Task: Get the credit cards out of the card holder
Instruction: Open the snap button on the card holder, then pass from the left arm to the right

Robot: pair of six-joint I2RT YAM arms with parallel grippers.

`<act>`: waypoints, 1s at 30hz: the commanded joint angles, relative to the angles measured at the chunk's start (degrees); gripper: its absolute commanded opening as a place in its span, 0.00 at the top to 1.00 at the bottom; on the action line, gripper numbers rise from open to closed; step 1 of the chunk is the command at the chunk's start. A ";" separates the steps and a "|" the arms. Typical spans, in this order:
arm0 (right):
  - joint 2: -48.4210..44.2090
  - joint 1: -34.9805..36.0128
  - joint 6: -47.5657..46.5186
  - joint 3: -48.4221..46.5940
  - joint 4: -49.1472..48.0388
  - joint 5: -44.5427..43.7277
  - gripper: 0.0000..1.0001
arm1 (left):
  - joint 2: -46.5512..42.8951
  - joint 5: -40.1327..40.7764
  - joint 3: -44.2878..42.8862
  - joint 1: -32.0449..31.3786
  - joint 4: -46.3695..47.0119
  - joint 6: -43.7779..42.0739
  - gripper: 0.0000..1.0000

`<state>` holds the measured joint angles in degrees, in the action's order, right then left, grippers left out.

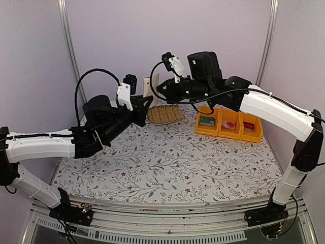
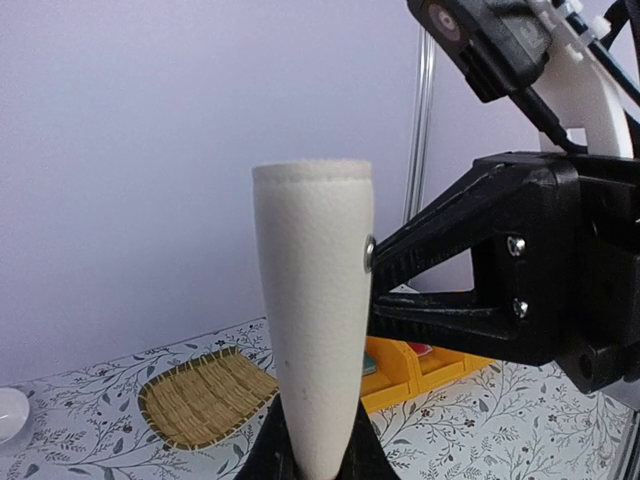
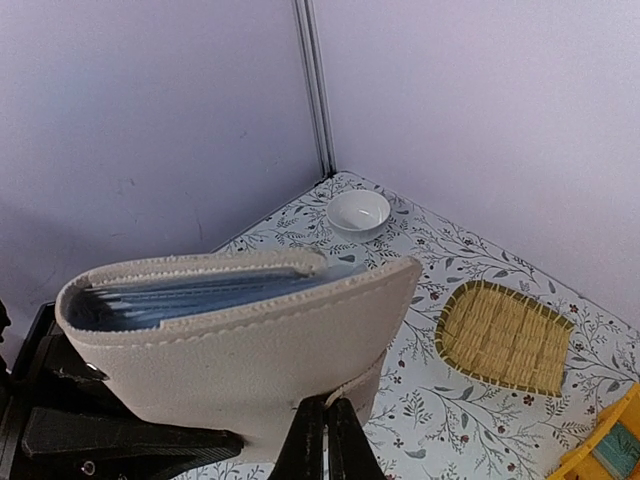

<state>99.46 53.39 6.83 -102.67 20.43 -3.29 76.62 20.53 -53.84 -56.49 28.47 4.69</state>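
The cream-beige card holder (image 1: pixel 151 84) stands upright in the air above the back of the table. My left gripper (image 1: pixel 144 105) is shut on its lower end; in the left wrist view the holder (image 2: pixel 315 330) rises from between the black fingers (image 2: pixel 355 455). My right gripper (image 1: pixel 161 90) meets it from the right and is shut on a thin cream tab at the holder's edge (image 3: pixel 325 425). In the right wrist view the holder (image 3: pixel 250 350) gapes slightly, with light blue layers (image 3: pixel 190 295) in its mouth. I cannot tell whether these are the credit cards or pockets.
A woven straw mat (image 1: pixel 165 114) lies on the flowered tablecloth below the holder. A yellow three-compartment bin (image 1: pixel 228 124) with small items sits to its right. A small white bowl (image 3: pixel 358 212) stands near the back corner post. Walls close the back and sides.
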 commanded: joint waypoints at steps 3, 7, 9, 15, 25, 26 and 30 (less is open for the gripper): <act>1.30 -2.17 1.88 1.62 3.38 -2.80 0.98 | -1.40 -6.62 0.13 -2.18 7.48 -1.76 1.00; -1.73 -4.54 2.61 5.76 2.58 -3.95 0.99 | -2.14 -4.25 0.56 -2.12 6.19 -2.94 1.00; -3.14 -5.31 2.66 7.80 2.47 -4.79 0.99 | -2.45 -3.62 0.67 -2.05 5.22 -3.46 1.00; -7.33 -9.14 2.95 14.47 2.41 -6.32 0.99 | -3.05 -3.51 0.67 -1.50 2.12 -2.89 1.00; -23.36 -11.97 -8.80 28.92 -11.31 22.44 0.58 | -4.50 -7.82 0.94 3.33 -2.31 4.96 1.00; -24.99 -11.86 -8.82 30.79 -14.67 25.16 0.46 | -4.47 -7.38 0.87 3.39 -2.44 4.98 1.00; -24.17 -9.91 -3.55 32.66 -25.15 30.44 0.02 | -3.72 -9.37 0.24 3.36 -1.72 4.74 1.00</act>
<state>74.48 41.80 1.85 -71.33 9.45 16.36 73.38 12.86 -52.62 -53.43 26.20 8.67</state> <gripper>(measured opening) 0.784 0.100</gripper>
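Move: The left hand already grips the upright card holder by its near edge, the holder's middle about 3 cm ahead, 2 cm right and 3 cm up. The right fingers are shut on the snap strap at its far side; from them the holder's middle is roughly 1 cm back, 3 cm left and 1 cm up. The woven tray lies some 23 cm ahead and 1 cm left of the right hand, the yellow bin about 18 cm ahead and 33 cm right, both some 36 cm below. Keep the left grip on the card holder and hold it nearly in place. With the right fingers shut on the strap, pull to the right and down, some 11 and 9 cm, easing forward as well, away from the holder. Then open the right fingers wide and draw that hand back and up, about 8 cm each way. ##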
